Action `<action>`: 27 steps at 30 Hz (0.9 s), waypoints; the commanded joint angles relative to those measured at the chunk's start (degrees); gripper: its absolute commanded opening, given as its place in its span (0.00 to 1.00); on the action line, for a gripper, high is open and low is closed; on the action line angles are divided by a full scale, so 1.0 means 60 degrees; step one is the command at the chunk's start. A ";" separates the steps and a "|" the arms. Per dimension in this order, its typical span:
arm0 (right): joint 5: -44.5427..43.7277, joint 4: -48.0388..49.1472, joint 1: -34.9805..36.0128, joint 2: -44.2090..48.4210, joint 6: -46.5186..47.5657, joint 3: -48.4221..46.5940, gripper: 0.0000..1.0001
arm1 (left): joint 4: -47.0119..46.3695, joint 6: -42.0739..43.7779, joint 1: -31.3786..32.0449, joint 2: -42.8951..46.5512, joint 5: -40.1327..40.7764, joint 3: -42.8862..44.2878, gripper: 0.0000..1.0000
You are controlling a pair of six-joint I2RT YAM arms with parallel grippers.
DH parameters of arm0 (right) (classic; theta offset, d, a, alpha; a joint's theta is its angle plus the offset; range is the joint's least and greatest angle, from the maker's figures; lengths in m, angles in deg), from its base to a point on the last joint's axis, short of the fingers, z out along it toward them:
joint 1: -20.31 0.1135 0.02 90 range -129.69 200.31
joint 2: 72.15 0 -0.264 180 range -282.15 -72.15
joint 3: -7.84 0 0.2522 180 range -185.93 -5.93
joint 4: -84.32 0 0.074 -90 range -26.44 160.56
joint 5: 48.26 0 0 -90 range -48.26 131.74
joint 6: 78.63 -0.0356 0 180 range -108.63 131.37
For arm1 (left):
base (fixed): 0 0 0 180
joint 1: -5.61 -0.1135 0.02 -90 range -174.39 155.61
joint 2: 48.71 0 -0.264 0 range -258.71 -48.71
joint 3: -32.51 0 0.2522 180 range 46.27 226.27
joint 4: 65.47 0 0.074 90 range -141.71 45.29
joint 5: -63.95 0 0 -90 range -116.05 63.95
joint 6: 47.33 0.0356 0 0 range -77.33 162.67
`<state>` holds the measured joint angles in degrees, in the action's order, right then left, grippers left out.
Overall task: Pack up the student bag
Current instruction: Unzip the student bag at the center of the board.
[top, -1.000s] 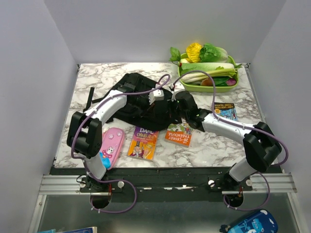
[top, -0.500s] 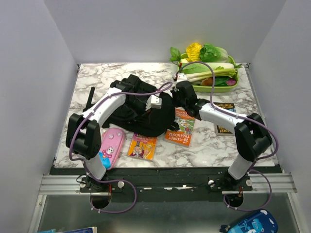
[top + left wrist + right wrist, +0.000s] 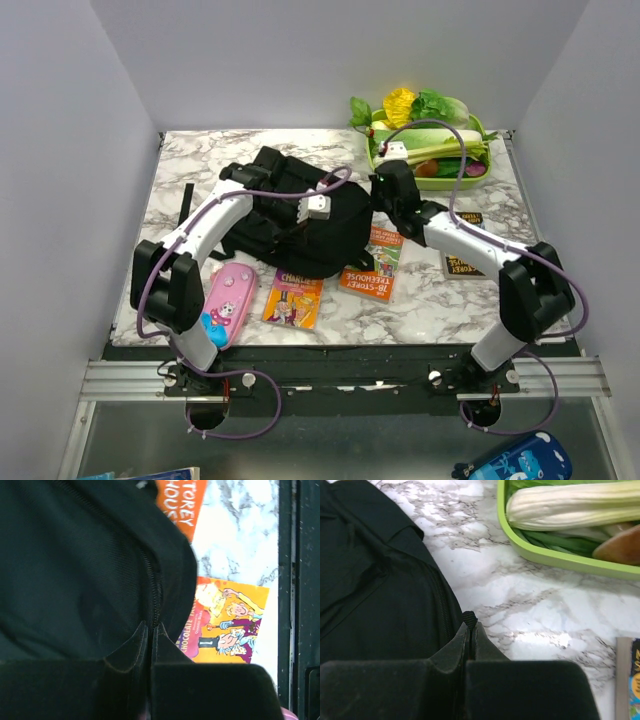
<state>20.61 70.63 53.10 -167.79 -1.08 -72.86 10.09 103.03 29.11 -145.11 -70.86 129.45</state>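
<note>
The student bag point(image 3: 290, 215), black and soft, lies bunched up in the middle of the marble table. My left gripper point(image 3: 338, 222) is at its front side, shut on the bag's fabric beside the zip point(image 3: 156, 585). In the left wrist view the left gripper point(image 3: 151, 626) pinches that edge of the bag point(image 3: 75, 570). My right gripper point(image 3: 378, 192) is at the bag's far right corner. There the right gripper point(image 3: 470, 622) is shut on a small black webbing tab point(image 3: 469, 616) of the bag point(image 3: 375, 590).
A yellow book point(image 3: 294, 297) and an orange book point(image 3: 372, 270) lie in front of the bag; a dark book point(image 3: 465, 260) lies partly under my right forearm. A pink pencil case point(image 3: 228, 300) sits front left. A green tray point(image 3: 430, 182) of vegetables stands back right.
My right gripper has moved toward the back with the bag in its grip. The bag has bunched up higher and now overlaps the yellow book's top. My right gripper has come close to the tray.
</note>
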 commanded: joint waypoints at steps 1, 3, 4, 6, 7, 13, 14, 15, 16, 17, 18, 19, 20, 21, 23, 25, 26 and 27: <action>-0.0904 0.0222 -0.0398 0.1187 -0.0152 0.0901 0.01 | -0.0572 -0.1807 -0.0577 -0.0251 0.1111 0.0667 0.00; -0.0482 0.0090 -0.0398 0.1685 -0.0312 0.1281 0.01 | -0.1420 -0.2556 -0.0856 -0.0412 0.1737 0.0859 0.01; -0.0319 0.0061 -0.0383 0.1846 -0.0400 0.1617 0.01 | -0.1728 -0.2821 -0.0929 -0.0442 0.1974 0.0873 0.01; 0.0367 0.0017 -0.0340 0.2197 -0.0663 0.1941 0.01 | -0.2345 -0.3306 -0.1075 -0.0486 0.2370 0.0800 0.01; 0.0574 0.0017 -0.0281 0.2286 -0.0752 0.2058 0.01 | -0.2476 -0.3452 -0.1105 -0.0486 0.2531 0.0742 0.01; 0.1674 0.0017 0.0773 0.2448 -0.1045 0.2528 0.01 | -0.2640 -0.3995 -0.1193 -0.0457 0.2681 0.0186 0.09; 0.1733 -0.0288 0.0919 0.2404 -0.1075 0.2514 0.01 | -0.2378 -0.4039 -0.1179 -0.0413 0.2419 0.0113 0.14; 0.1864 -0.0306 0.0964 0.2375 -0.1176 0.2485 0.01 | -0.2114 -0.4025 -0.1179 -0.0311 0.2082 0.0126 0.19; 0.1924 -0.0320 0.0979 0.2288 -0.1206 0.2484 0.01 | -0.1894 -0.3981 -0.1121 -0.0238 0.1803 0.0112 0.24; 0.1939 -0.0349 0.0994 0.2301 -0.1236 0.2513 0.01 | -0.1587 -0.3966 -0.0960 -0.0136 0.1308 0.0068 0.33; 0.1982 -0.0350 0.0994 0.2272 -0.1279 0.2543 0.01 | -0.1410 -0.3850 -0.0828 0.0083 0.1100 0.0053 0.38; 0.2026 -0.0321 0.0994 0.2287 -0.1280 0.2543 0.01 | -0.1365 -0.3805 -0.0711 0.0216 0.0938 -0.0005 0.42; 0.2041 -0.0306 0.0994 0.2272 -0.1265 0.2543 0.01 | -0.1481 -0.3834 -0.0449 0.0333 0.0748 -0.0136 0.55; 0.2099 -0.0306 0.0994 0.2272 -0.1251 0.2528 0.01 | -0.1612 -0.3950 -0.0330 0.0537 0.0615 -0.0210 0.63; 0.2114 -0.0306 0.0994 0.2243 -0.1221 0.2455 0.01 | -0.2123 -0.4475 -0.0067 0.0627 0.0498 -0.0312 0.78; 0.2100 -0.0306 0.0994 0.2228 -0.1265 0.2382 0.01 | -0.2432 -0.4785 0.0270 0.0584 0.0263 -0.0327 0.86; 0.2071 -0.0320 0.0994 0.2214 -0.1236 0.2353 0.01 | -0.2883 -0.5207 0.0359 0.0583 0.0205 -0.0444 0.99; 0.2027 -0.0349 0.0994 0.2199 -0.1207 0.2338 0.01 | -0.3120 -0.5400 0.0563 0.0554 0.0189 -0.0532 0.99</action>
<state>31.54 70.31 58.92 -154.11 -7.75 -58.44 -2.30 77.21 29.44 -143.04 -65.03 127.87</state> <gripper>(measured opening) 0.021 0.918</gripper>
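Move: The right hand already holds the zip pull; the bag's near right edge lies about 13 cm back, 5 left and 5 below, with the Treehouse book 16 cm straight back and the vegetable basket 16 ahead, 17 right. For the left hand, closed on the bag's zipped edge, the bag's middle is some 7 cm ahead and 5 below, the zip pull 16 ahead and 15 right, the Charlie book 13 back and 5 left. Right draws the zip pull about 9 cm back; left goes as far forward, then back, opening off the bag. ##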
